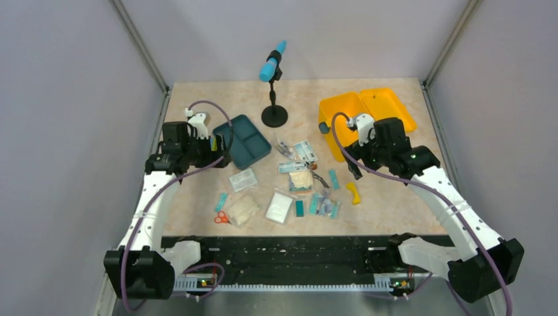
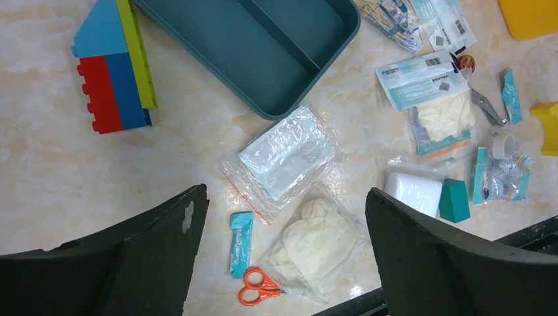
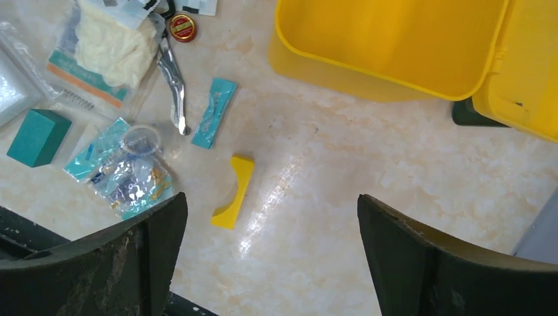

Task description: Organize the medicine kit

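The medicine kit (image 1: 368,113) lies open at the back right, a yellow box (image 3: 395,46) with its lid flipped back. Its teal divided tray (image 1: 247,140) sits apart at the left (image 2: 263,46). Loose supplies lie between them: a bag of gloves (image 2: 316,247), a clear zip bag (image 2: 286,151), orange scissors (image 2: 260,286) and a teal sachet (image 2: 241,242). My left gripper (image 2: 286,193) hovers open above these, holding nothing. Beside the box, my right gripper (image 3: 271,197) hangs open over bare table, empty.
A small yellow curved piece (image 3: 235,191) lies in front of the right gripper. A microphone on a black stand (image 1: 274,115) stands at the back centre. A coloured toy-brick block (image 2: 112,72) sits left of the tray. Grey walls enclose the table.
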You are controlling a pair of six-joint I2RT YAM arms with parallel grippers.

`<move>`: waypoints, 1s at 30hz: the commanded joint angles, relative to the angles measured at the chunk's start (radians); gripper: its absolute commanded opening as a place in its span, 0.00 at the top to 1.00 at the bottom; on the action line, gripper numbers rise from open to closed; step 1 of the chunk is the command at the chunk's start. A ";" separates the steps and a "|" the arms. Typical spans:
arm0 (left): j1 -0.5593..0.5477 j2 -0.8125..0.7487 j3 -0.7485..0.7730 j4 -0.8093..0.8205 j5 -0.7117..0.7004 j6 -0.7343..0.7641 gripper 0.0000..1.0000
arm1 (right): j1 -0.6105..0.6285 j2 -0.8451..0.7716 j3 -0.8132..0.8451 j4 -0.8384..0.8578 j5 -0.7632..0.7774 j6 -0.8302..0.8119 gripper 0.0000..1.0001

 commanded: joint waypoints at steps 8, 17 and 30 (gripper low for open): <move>-0.003 -0.039 -0.039 -0.007 0.038 -0.102 0.06 | 0.044 0.129 0.097 0.115 -0.373 -0.096 0.11; 0.038 -0.035 -0.085 0.001 0.074 -0.178 0.09 | 0.318 0.359 0.125 0.226 -0.382 -0.129 0.29; 0.097 -0.063 -0.136 0.040 0.065 -0.239 0.11 | 0.440 0.688 0.206 0.372 -0.385 -0.144 0.40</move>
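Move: The white gauze bag, the likely target, lies about 26 cm to the right hand's left, 7 cm back and some 18 cm below it. The green box sits about 7 cm to the right of the bag, level with it; the orange-edged bag is also 7 cm to its right and 8 cm farther out; the bag with the tape roll is 15 cm to its right, level. From the left hand the gauze bag is some 17 cm right, 10 cm back and 18 cm below. Towards the white gauze bag, the right hand sweeps about 22 cm left, first nearly level, then sinking ever more steeply, some 12 cm in all, and easing back slightly. On the way the wrist turns about 45 degrees counter-clockwise and tips down a little, while the fingers narrow from wide open to a bit over half, touching nothing yet. The left hand, empty and open, sinks and backs off a few centimetres. ##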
